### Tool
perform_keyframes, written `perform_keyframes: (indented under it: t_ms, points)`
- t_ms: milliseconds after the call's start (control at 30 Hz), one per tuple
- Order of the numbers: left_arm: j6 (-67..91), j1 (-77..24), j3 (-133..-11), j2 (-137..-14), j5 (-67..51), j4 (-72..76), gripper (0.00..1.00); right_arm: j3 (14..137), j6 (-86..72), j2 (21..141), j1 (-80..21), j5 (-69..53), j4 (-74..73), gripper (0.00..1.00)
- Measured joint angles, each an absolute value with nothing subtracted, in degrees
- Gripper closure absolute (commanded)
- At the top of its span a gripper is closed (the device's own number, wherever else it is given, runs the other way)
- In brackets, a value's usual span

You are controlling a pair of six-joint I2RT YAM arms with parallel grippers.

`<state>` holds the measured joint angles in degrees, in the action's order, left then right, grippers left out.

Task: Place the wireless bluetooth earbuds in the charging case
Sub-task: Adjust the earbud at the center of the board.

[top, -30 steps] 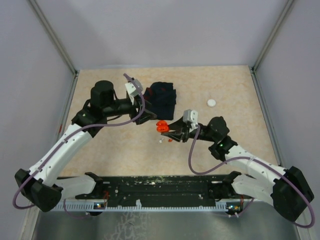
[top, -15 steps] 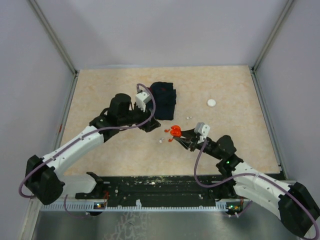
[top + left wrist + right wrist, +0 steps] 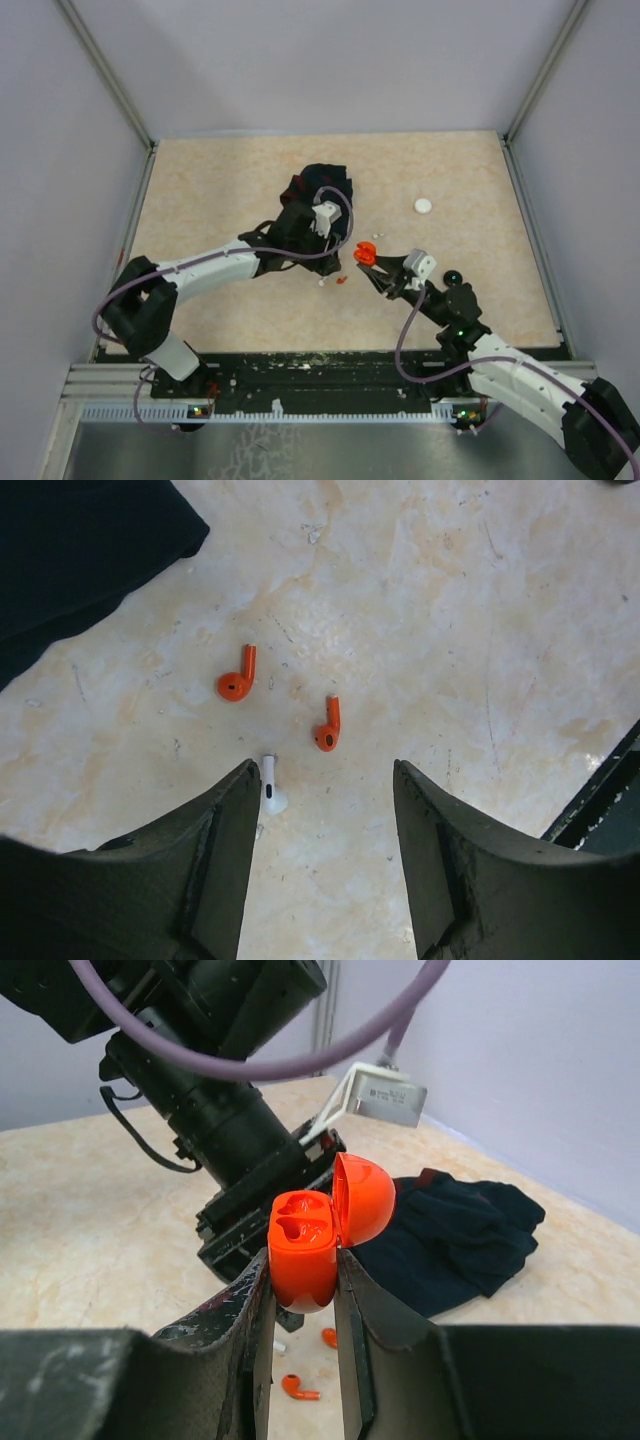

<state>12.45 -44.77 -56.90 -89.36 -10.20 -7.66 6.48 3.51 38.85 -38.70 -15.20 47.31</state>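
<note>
Two orange earbuds (image 3: 236, 678) (image 3: 327, 727) and a white earbud (image 3: 270, 785) lie loose on the beige table. My left gripper (image 3: 325, 772) hovers open just above them. The white earbud sits by its left fingertip, and nothing is between the fingers. My right gripper (image 3: 303, 1272) is shut on the orange charging case (image 3: 303, 1245), held upright above the table with its lid (image 3: 365, 1198) flipped open and both wells empty. From above, the case (image 3: 365, 252) hangs just right of the earbuds (image 3: 342, 279).
A dark navy cloth (image 3: 325, 185) lies bunched behind the left wrist. A white disc (image 3: 424, 205) rests at the back right, and a black disc (image 3: 453, 275) beside the right arm. The black rail (image 3: 320, 375) runs along the near edge.
My left arm has swung right and lowered over the earbuds. My right gripper has carried the open case right and back a little, off the earbuds.
</note>
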Motion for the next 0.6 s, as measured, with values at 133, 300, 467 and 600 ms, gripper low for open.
perform_keyframes:
  t_ms: [133,300,467,600]
  points:
    - [12.9,-47.3,-58.5,-93.9,-9.0,-7.5,0.48,5.3,3.9,37.5,-38.7,-13.7,47.1,1.0]
    - [13.0,-49.4,-60.9,-98.6,-8.4,-7.2,0.57,4.5,3.9,36.4,-38.7,-12.4,47.0,1.0]
    - [13.0,-50.1,-62.5,-102.1,-7.7,-6.7,0.64,4.4,3.9,34.9,-38.7,-10.7,45.6,1.0]
    - [13.0,-50.1,-63.3,-104.0,-6.5,-6.8,0.64,4.4,3.9,34.1,-38.7,-9.5,44.5,1.0]
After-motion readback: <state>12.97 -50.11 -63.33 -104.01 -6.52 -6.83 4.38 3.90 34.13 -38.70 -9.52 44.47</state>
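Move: The orange earbud nearest the base lies under the left hand's open fingers: about 10 cm below, 4 cm to the right and 2 cm ahead. The white earbud is some 5 cm to the left of it, level with it, and the second orange earbud 5 cm farther out and 2 cm left of it. The orange case, in the right fingers, is about 8 cm right, 5 cm back and 12 cm above the left hand. From the right hand that earbud lies roughly 8 cm ahead, 5 cm left and 21 cm below. Down towards the orange earbud nearest the base goes the left hand, sinking about 6 cm while shifting some 4 cm right, the sideways part mostly early on; its fingers draw partly together around the line to the earbud, stopping above it. The right hand keeps its hold on the open orange case, easing 2 cm right and turning slightly clockwise. ##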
